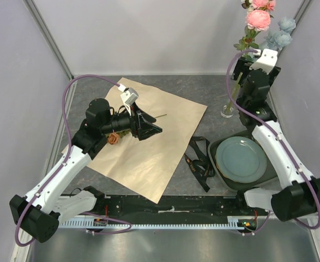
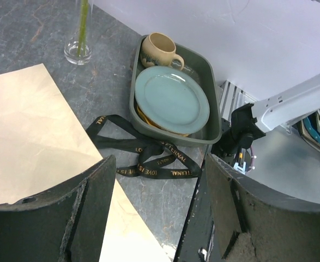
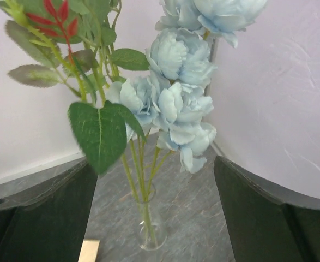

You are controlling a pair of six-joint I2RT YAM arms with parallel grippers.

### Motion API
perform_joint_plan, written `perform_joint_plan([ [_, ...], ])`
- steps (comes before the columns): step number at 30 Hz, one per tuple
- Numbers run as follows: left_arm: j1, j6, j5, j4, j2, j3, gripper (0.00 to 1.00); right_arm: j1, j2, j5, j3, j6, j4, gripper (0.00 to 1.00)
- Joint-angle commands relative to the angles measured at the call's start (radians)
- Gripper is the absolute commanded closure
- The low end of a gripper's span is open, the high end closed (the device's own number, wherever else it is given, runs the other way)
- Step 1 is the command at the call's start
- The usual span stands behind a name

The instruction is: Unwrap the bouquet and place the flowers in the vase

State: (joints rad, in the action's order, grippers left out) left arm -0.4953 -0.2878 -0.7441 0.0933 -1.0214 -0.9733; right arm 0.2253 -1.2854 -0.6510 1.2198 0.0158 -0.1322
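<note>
The bouquet is undone: its kraft paper (image 1: 154, 147) lies flat on the table and the black ribbon (image 1: 200, 158) lies loose beside it. Pink (image 1: 258, 19) and pale blue flowers (image 3: 181, 103) stand with their stems in the clear glass vase (image 3: 149, 232) at the back right. My right gripper (image 3: 155, 215) is open just in front of the stems, touching nothing. A rust-orange rose (image 1: 113, 138) lies on the paper under my left arm. The left gripper (image 1: 155, 130) hovers open over the paper, empty; in its wrist view the fingers (image 2: 89, 213) frame the ribbon (image 2: 149, 158).
A dark tray (image 2: 214, 128) at the right holds a blue-green plate (image 2: 170, 98) and a beige mug (image 2: 158, 50). The vase (image 1: 228, 112) stands just behind the tray, close to the right wall. Walls close in the back and both sides.
</note>
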Motion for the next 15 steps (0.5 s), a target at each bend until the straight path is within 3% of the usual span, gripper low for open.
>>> perform_joint_plan([
  [1,-0.006,-0.045,-0.029,-0.073,-0.023,-0.007,0.27,0.043,0.144,0.086,-0.008,-0.172,0.226,0.07],
  [4,-0.008,-0.088,0.0,-0.083,-0.061,-0.001,0.28,0.133,0.216,0.146,-0.078,-0.243,0.307,0.07],
  [7,-0.006,-0.138,0.099,-0.057,-0.085,0.01,0.28,0.317,0.245,0.201,-0.143,-0.293,0.394,0.07],
  [10,0.004,-0.24,0.398,0.048,-0.088,0.031,0.28,0.394,0.236,0.322,-0.215,-0.339,0.451,0.06],
  [13,0.079,-0.468,0.602,0.14,-0.039,0.109,0.27,0.457,0.233,0.382,-0.296,-0.361,0.456,0.04],
  [15,0.168,-0.663,0.621,0.093,0.003,0.251,0.27,0.477,0.241,0.389,-0.35,-0.362,0.427,0.03],
])
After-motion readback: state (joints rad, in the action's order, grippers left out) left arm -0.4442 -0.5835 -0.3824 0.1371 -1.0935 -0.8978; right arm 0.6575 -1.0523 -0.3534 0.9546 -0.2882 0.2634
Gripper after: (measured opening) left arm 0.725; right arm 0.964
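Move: The free end of the last flower's stem, lying on the brown paper, is about 27 cm to the right hand's left, 6 cm ahead and some 37 cm below; its orange rose head is about 48 cm left and 5 cm back. The filled vase stands about 8 cm straight ahead, and the black ribbon lies roughly 18 cm back and 15 cm left. From the left hand the stem end is some 24 cm ahead, 1 cm right and 31 cm below. The right hand, already open and clear of the flowers in the vase, draws back about 11 cm and swings some 19 cm left towards the last flower's stem, rising slightly before dropping to about 13 cm lower, while it turns counter-clockwise by some 40 degrees and tips its fingers downward, still wide open. The left hand sets off too, open and touching nothing, sinking and reaching forward about 7 cm each towards the same stem, its fingers swinging counter-clockwise from pointing right, with a late drift left. ##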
